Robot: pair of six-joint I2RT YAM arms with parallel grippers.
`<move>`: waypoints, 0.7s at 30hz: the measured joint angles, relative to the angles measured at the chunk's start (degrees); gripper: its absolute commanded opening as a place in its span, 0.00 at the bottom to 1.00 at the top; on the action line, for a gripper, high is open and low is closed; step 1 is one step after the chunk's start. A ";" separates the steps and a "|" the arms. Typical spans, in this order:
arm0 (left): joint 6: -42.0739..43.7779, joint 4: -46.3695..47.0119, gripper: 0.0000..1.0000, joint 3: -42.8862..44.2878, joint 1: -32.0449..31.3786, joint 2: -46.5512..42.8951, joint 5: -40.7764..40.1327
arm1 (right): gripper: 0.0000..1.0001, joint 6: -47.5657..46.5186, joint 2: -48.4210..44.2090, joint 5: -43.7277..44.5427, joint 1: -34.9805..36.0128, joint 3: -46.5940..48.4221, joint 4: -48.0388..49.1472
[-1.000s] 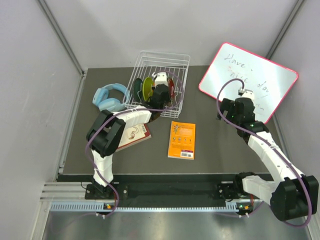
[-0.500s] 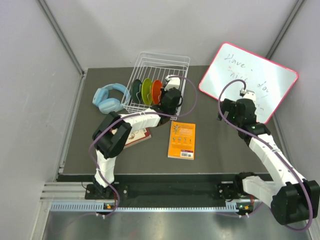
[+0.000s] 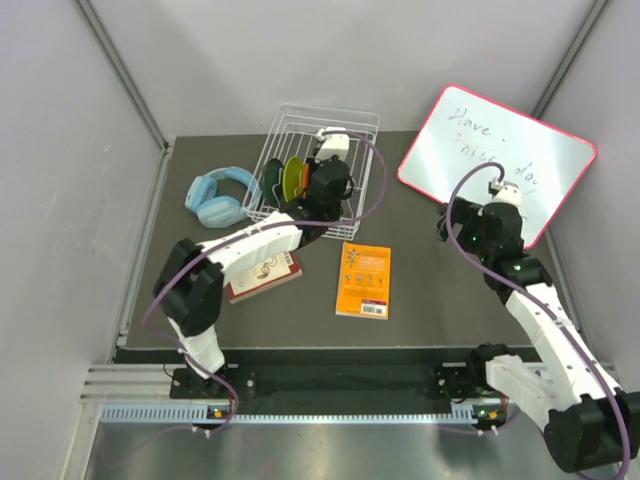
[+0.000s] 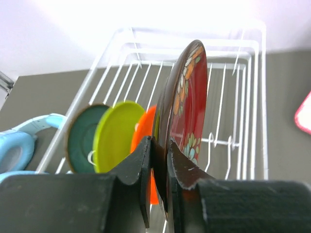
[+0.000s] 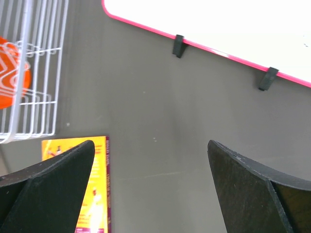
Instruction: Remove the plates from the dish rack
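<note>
The white wire dish rack point(image 3: 350, 125) stands at the table's back; it also shows in the left wrist view point(image 4: 233, 92). The dark teal point(image 4: 80, 141), lime green point(image 4: 116, 131) and orange point(image 4: 142, 131) plates stand upright in its slots. My left gripper point(image 4: 160, 145) is shut on the rim of the dark red floral plate point(image 4: 192, 97), held upright over the rack. From above, the left gripper point(image 3: 327, 183) hides that plate; the teal point(image 3: 275, 180) and lime point(image 3: 292, 176) plates show beside it. My right gripper point(image 5: 150, 150) is open and empty over the bare table, near the whiteboard point(image 3: 495, 165).
Light blue headphones point(image 3: 220, 195) lie left of the rack. An orange book point(image 3: 363, 280) lies in front of the rack, and a red and white book point(image 3: 265, 272) lies under my left arm. The pink-framed whiteboard leans at the back right.
My left gripper swung out to the rack's near right corner, then back up over the rack's middle, and its elbow dropped to the left. My right arm drifted slightly to the right.
</note>
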 measured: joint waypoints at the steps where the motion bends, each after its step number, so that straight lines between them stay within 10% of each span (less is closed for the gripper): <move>1: -0.74 -0.90 0.00 -0.13 0.02 -1.73 0.39 | 1.00 0.13 -0.52 -0.72 0.00 -0.07 0.07; 11: -19.21 -8.35 0.00 -9.53 0.44 -20.79 22.86 | 1.00 5.16 -3.72 -16.81 0.00 -6.71 8.46; 21: -32.79 -9.92 0.00 -20.76 0.20 -18.29 41.88 | 1.00 12.48 -4.02 -28.41 1.18 -11.96 22.34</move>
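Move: The left hand, already pinching the red plate, has the open right gripper about 27 cm to its right, 13 cm back and some 6 cm lower. From the left hand, the orange book lies 25 cm back, 8 cm right and 24 cm below; the racked orange plate is 4 cm ahead, 5 cm left and 14 cm below. From the right hand, the red plate is about 17 cm ahead and 27 cm left, roughly level in height. Left arcs the pinched red plate up, then down, 13 cm back towards the open right hand, approaching leftward. ##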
